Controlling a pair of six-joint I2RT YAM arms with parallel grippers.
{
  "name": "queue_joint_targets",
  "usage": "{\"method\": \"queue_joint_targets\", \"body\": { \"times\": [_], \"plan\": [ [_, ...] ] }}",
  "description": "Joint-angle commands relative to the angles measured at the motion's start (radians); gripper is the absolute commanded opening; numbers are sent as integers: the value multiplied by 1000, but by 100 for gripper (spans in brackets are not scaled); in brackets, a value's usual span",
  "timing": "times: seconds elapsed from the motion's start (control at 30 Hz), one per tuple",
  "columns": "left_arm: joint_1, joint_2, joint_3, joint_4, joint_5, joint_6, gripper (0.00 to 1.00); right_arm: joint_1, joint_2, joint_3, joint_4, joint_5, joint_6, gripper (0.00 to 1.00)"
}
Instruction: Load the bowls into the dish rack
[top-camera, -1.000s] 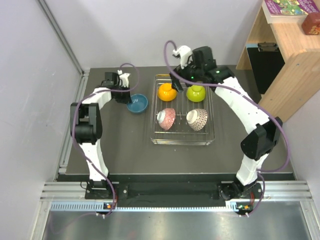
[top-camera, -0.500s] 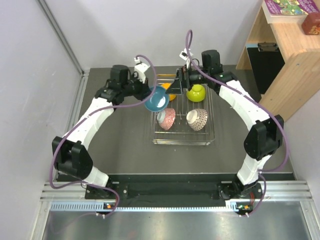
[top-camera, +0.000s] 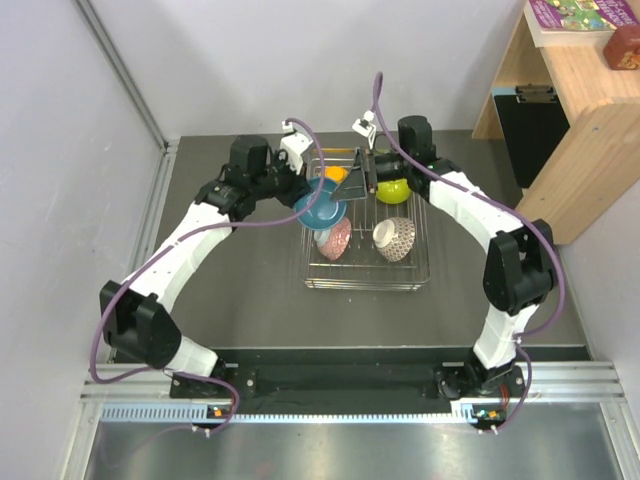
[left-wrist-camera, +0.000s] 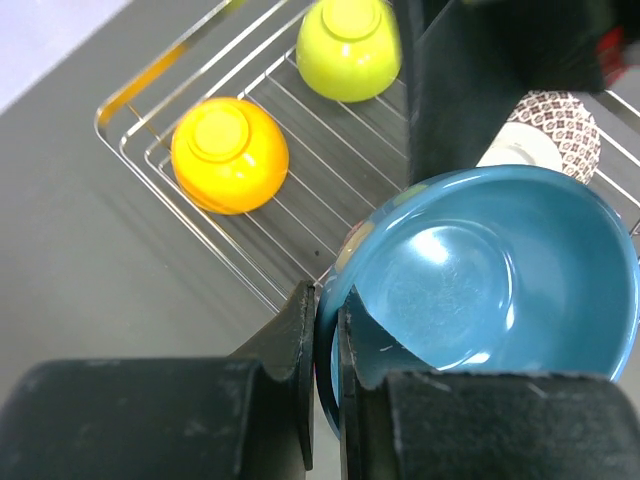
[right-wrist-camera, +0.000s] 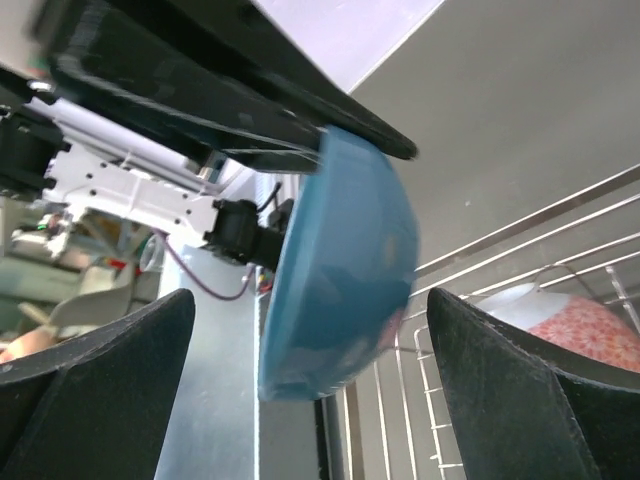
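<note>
My left gripper (top-camera: 306, 190) is shut on the rim of the blue bowl (top-camera: 320, 206), holding it tilted in the air over the left part of the dish rack (top-camera: 418, 262). In the left wrist view its pads (left-wrist-camera: 300, 330) pinch the bowl's wall (left-wrist-camera: 480, 270). Facing the bowl, my right gripper (top-camera: 357, 180) stands open, and the blue bowl (right-wrist-camera: 340, 260) hangs between its wide fingers (right-wrist-camera: 540, 390) without touching them. In the rack sit an orange bowl (left-wrist-camera: 230, 155), a lime bowl (top-camera: 392, 189), a pinkish-red patterned bowl (top-camera: 336, 239) and a brownish patterned bowl (top-camera: 395, 238).
A wooden shelf (top-camera: 580, 110) with a book stands at the back right beyond the table. A metal rail (top-camera: 150, 200) runs along the table's left edge. The dark table (top-camera: 240, 290) lies bare left of the rack.
My left arm lifted the blue bowl off the table left of the rack and carried it right, over the rack. The right gripper swung from the orange bowl to face it.
</note>
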Motion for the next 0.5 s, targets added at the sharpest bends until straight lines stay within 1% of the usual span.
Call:
{"method": "queue_joint_targets", "body": {
  "times": [0.0, 0.2, 0.23, 0.27, 0.3, 0.33, 0.37, 0.4, 0.43, 0.47],
  "plan": [
    [-24, -84, -3, 78, -33, 24, 0, -8, 31, -38, 216, -112, 144, 95],
    [-64, -107, -16, 96, -77, 49, 0, -8, 53, -60, 304, -151, 227, 89],
    [-73, -106, -17, 93, -81, 53, 0, -6, 53, -67, 377, -162, 254, 88],
    [-78, -106, -19, 93, -85, 56, 0, -8, 50, -89, 422, -183, 326, 85],
    [-81, -106, -23, 93, -90, 58, 0, -8, 48, -99, 475, -194, 372, 84],
    [-89, -104, -25, 93, -93, 61, 0, -6, 47, -115, 622, -203, 430, 82],
    [-90, -101, -26, 94, -94, 64, 0, -8, 47, -145, 699, -217, 548, 79],
    [-93, -101, -32, 96, -102, 67, 0, -5, 48, -156, 815, -222, 598, 76],
    [-96, -101, -34, 101, -105, 67, 0, -5, 51, -161, 836, -228, 638, 72],
    [-96, -99, -36, 102, -108, 70, 0, -3, 54, -159, 833, -240, 638, 63]
  ]
}}
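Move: My left hand already holds the blue bowl by its rim, its middle roughly 4 cm to that hand's right, 3 cm back and slightly below. My open right hand is to take it: the bowl's middle is about 5 cm to its left, 1 cm back and 2 cm lower. From the right hand, and some 21 cm below in the rack, the red patterned bowl lies nearly straight underneath, the orange bowl about 15 cm ahead, and the green bowl 12 cm ahead and 13 cm right. I start closing my right hand, about a quarter of its gap, as its fingers come around the blue bowl's free rim, one over the inside, the other outside. That hand dips 1 cm, then eases back 1.5 cm and partly up, turning 10 to 15 degrees. My left hand keeps its rim pinch and lifts about 2.5 cm, then sinks slightly while drawing back and right, tipping its fingers up a little. ##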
